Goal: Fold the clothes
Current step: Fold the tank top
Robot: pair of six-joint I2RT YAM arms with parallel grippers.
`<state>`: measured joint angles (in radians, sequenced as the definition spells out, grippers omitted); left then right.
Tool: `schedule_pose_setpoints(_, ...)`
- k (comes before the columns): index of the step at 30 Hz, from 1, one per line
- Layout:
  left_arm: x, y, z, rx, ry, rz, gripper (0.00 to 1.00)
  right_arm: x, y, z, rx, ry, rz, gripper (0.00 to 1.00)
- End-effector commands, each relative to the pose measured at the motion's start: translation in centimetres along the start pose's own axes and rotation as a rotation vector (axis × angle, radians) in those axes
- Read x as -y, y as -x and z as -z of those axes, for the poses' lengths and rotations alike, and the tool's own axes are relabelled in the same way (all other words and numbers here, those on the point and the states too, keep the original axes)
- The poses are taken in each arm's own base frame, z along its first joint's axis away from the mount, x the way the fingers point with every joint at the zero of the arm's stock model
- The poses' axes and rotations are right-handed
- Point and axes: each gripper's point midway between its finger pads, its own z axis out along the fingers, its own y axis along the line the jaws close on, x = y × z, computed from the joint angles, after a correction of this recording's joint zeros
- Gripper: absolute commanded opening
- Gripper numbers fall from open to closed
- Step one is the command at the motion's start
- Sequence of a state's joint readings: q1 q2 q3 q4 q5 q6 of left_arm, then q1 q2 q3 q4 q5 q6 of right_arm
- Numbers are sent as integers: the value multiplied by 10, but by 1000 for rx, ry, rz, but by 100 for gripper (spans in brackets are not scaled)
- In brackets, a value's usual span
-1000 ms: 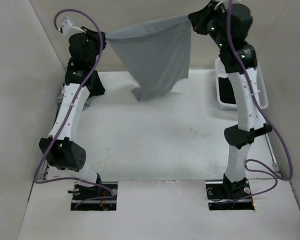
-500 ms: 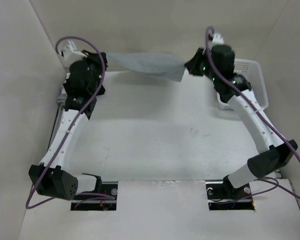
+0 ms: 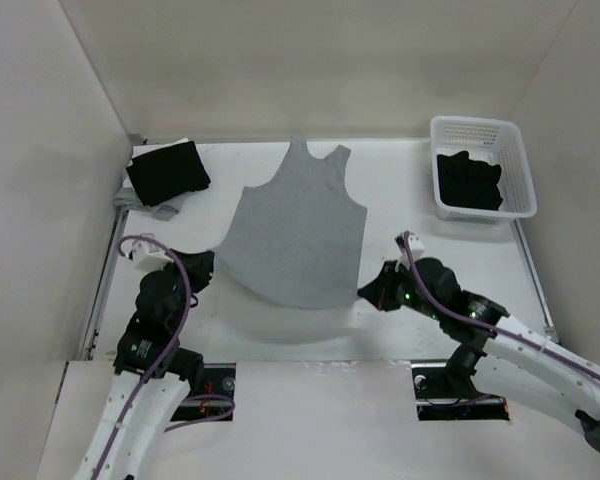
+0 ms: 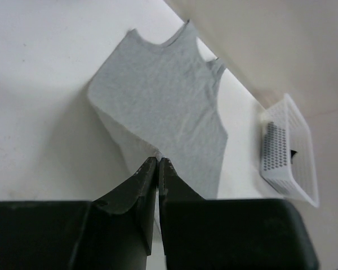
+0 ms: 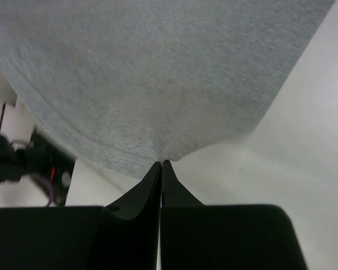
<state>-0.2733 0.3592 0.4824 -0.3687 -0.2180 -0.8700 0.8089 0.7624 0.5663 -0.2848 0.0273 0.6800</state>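
The clothes in play are a light grey shirt (image 3: 295, 235), spread across the table with its neck end far and its hem near. My left gripper (image 3: 212, 262) is shut on the hem's left corner. My right gripper (image 3: 365, 292) is shut on the right corner. The near edge is held slightly off the table and casts a shadow. In the left wrist view the closed gripper (image 4: 158, 160) pinches the shirt (image 4: 163, 101) at its edge. In the right wrist view the closed gripper (image 5: 160, 163) pinches the grey cloth (image 5: 146, 73) the same way.
A folded black garment (image 3: 167, 170) lies at the far left corner on a bit of grey cloth. A white lattice basket (image 3: 525, 180) at the far right holds black garments (image 3: 469, 180); it also shows in the left wrist view as a basket (image 4: 281, 169). Walls enclose the table.
Both arms came down from high at the back to low at the near edge, pulling the hanging shirt with them. Its far end now lies on the table, with the near edge still held up.
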Motion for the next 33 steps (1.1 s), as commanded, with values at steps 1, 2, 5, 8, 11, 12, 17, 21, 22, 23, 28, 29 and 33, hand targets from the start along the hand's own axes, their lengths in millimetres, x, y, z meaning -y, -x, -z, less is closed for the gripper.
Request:
schedule_pose_setpoints(1,-22,-24,34,-117,68,32,3,-7,-44,17,-80,43,-139,0)
schedule_pose_setpoints(2,-24,-25,41,-121,67,47,3,-5,-56,23,-103,43,-158,0)
schedule_pose_setpoints(5,-29,-20,50,-97,82,53,3,-4,-73,37,-136,53,-213,0)
schedule_pose_setpoints(8,-24,-15,50,-90,86,58,3,-9,-73,44,-119,70,-239,0)
schedule_pose_setpoints(11,-12,-2,49,-63,63,51,3,-16,-59,49,-72,72,-246,0)
schedule_pose_setpoints(12,-9,4,44,-46,65,37,3,-17,-51,49,-45,65,-239,0)
schedule_pose_setpoints(17,30,18,-13,-1,14,28,3,-4,20,26,97,-94,-123,0)
schedule_pose_setpoints(21,62,38,-65,58,-9,54,3,18,85,2,213,-189,-91,0)
schedule_pose_setpoints(22,67,44,-79,77,-1,50,3,27,100,-4,233,-216,-97,0)
schedule_pose_setpoints(23,71,47,-90,88,3,48,3,35,116,-9,259,-233,-108,0)
schedule_pose_setpoints(28,90,65,-158,121,39,50,3,52,176,-33,318,-216,-152,0)
schedule_pose_setpoints(29,95,66,-171,123,41,48,3,54,185,-38,320,-214,-158,0)
schedule_pose_setpoints(33,109,75,-219,132,60,32,3,68,226,-57,342,-214,-174,0)
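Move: The shoulder straps of the tank top, towards which the held hem will be carried, lie about 28 cm ahead of the left hand, 23 cm to its right and some 18 cm below. From the right hand they are roughly 34 cm ahead and 11 cm left, about 14 cm down. The black folded cloth sits about 27 cm ahead of the left hand and 11 cm left; the white basket is some 34 cm ahead of the right hand and 28 cm right. Still pinching the two ends of the tank top's hem, both hands first draw back and sink a little, the right by about 8 cm, the left 5. Then they sweep it forward some 26 cm, rising slightly, over the body towards the straps; the right hand also drifts rightward and turns clockwise some 35 degrees. ##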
